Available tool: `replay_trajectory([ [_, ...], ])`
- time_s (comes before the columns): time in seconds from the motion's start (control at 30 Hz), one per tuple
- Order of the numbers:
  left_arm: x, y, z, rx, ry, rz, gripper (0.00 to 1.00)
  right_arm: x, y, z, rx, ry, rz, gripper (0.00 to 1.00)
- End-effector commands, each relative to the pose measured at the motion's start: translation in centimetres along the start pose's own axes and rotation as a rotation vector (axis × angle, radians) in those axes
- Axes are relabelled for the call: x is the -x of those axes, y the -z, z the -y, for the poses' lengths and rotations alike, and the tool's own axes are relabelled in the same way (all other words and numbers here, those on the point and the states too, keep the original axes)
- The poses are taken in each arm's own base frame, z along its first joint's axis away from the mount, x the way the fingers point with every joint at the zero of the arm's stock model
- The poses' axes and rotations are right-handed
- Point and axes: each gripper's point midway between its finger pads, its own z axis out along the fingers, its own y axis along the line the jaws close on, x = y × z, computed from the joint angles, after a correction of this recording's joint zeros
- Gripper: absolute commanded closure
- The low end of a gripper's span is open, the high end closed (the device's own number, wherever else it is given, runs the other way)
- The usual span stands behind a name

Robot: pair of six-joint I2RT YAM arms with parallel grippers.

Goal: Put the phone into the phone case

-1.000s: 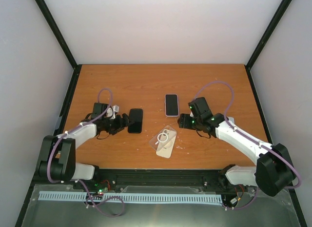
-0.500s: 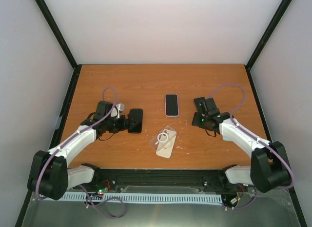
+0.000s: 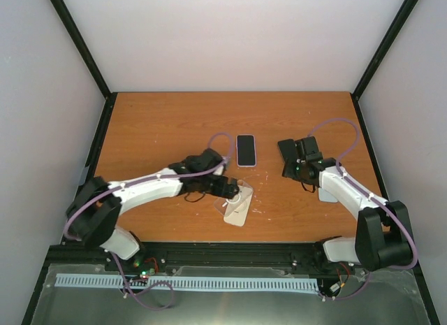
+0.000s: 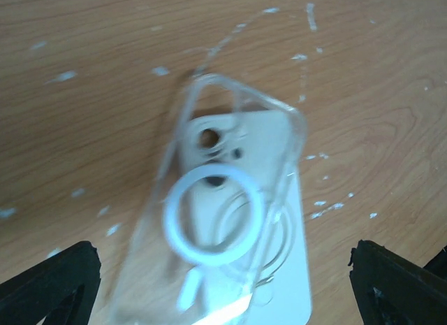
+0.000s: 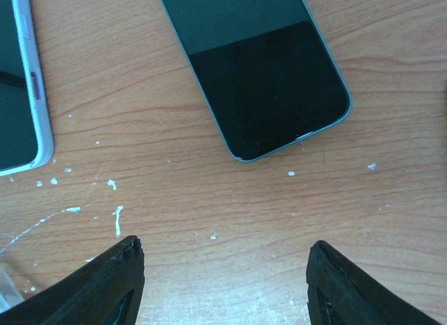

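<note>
The clear phone case [image 3: 238,195] with a white ring lies near the table's front middle, partly on top of a white slab [image 3: 236,213] that has a camera hole. In the left wrist view the case [image 4: 216,199] is blurred and sits between my wide-apart fingers. My left gripper [image 3: 228,189] [image 4: 223,269] is open over the case. A white-edged phone [image 3: 245,150] [image 5: 17,80] lies screen up behind the case. A dark teal-edged phone [image 3: 286,149] [image 5: 262,66] lies to its right, just ahead of my right gripper [image 3: 292,165] [image 5: 225,244], which is open and empty.
Black frame posts and white walls close in the wooden table [image 3: 174,122] on three sides. White scuff marks [image 5: 117,219] dot the wood near the case. My left arm [image 3: 157,185] stretches across the front left of the table.
My left arm swung right, from the black phone at the left over to the clear case, and its jaws widened. My right gripper moved to the right, just in front of the teal-edged phone.
</note>
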Motion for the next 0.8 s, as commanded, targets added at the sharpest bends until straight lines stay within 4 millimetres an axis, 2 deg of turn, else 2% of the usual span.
replay_trajectory([
  [0.0, 0.4, -2.4, 1.9, 0.164, -0.164, -0.007, 0.02, 1.4, 1.3, -0.8, 0.043, 0.010, 0.055, 0.37],
  [0.13, -0.8, -5.1, 2.2, 0.268, -0.250, -0.080, 0.01, 1.2, 1.7, -1.3, 0.083, 0.006, 0.057, 0.36],
  [0.23, -1.8, -6.5, 1.6, 0.300, -0.268, -0.127, 0.00, 0.8, 1.8, -1.7, 0.119, 0.001, 0.048, 0.36],
  [0.47, -2.9, -7.4, 0.1, 0.331, -0.275, -0.157, 0.01, -0.3, 1.7, -2.6, 0.188, -0.012, 0.024, 0.34],
  [0.57, -3.0, -7.4, -0.3, 0.351, -0.273, -0.160, 0.04, -0.9, 1.7, -3.1, 0.232, -0.021, 0.006, 0.34],
  [0.67, -2.6, -7.0, 0.1, 0.344, -0.273, -0.142, 0.16, -1.7, 1.7, -3.5, 0.271, -0.033, -0.012, 0.34],
  [0.7, -2.4, -6.8, 0.2, 0.342, -0.273, -0.132, 0.26, -1.9, 1.8, -3.6, 0.284, -0.036, -0.014, 0.35],
  [0.77, -1.9, -6.2, 0.4, 0.346, -0.268, -0.107, 0.39, -2.3, 1.9, -4.0, 0.314, -0.041, -0.021, 0.35],
])
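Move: The clear case with the white ring lies some 3 cm to the right of the left hand and 1 cm nearer the base, about 6 cm below it. The white phone under it sits about 5 cm back and 5 cm right of the hand; the purple-cased phone is about 18 cm ahead and 8 cm right. From the right hand, the clear case is roughly 22 cm left, 9 cm back and 6 cm below. Sink the wide-open left gripper about 6 cm onto the clear case, sweeping right first and easing back a little left, while tipping the wrist some 20 degrees so the fingers point nearly straight down. Once low, start closing the fingers around the case's middle. Lift the right hand slightly, then drift it about 3 cm left and a little back, sinking again, fingers still half open. ##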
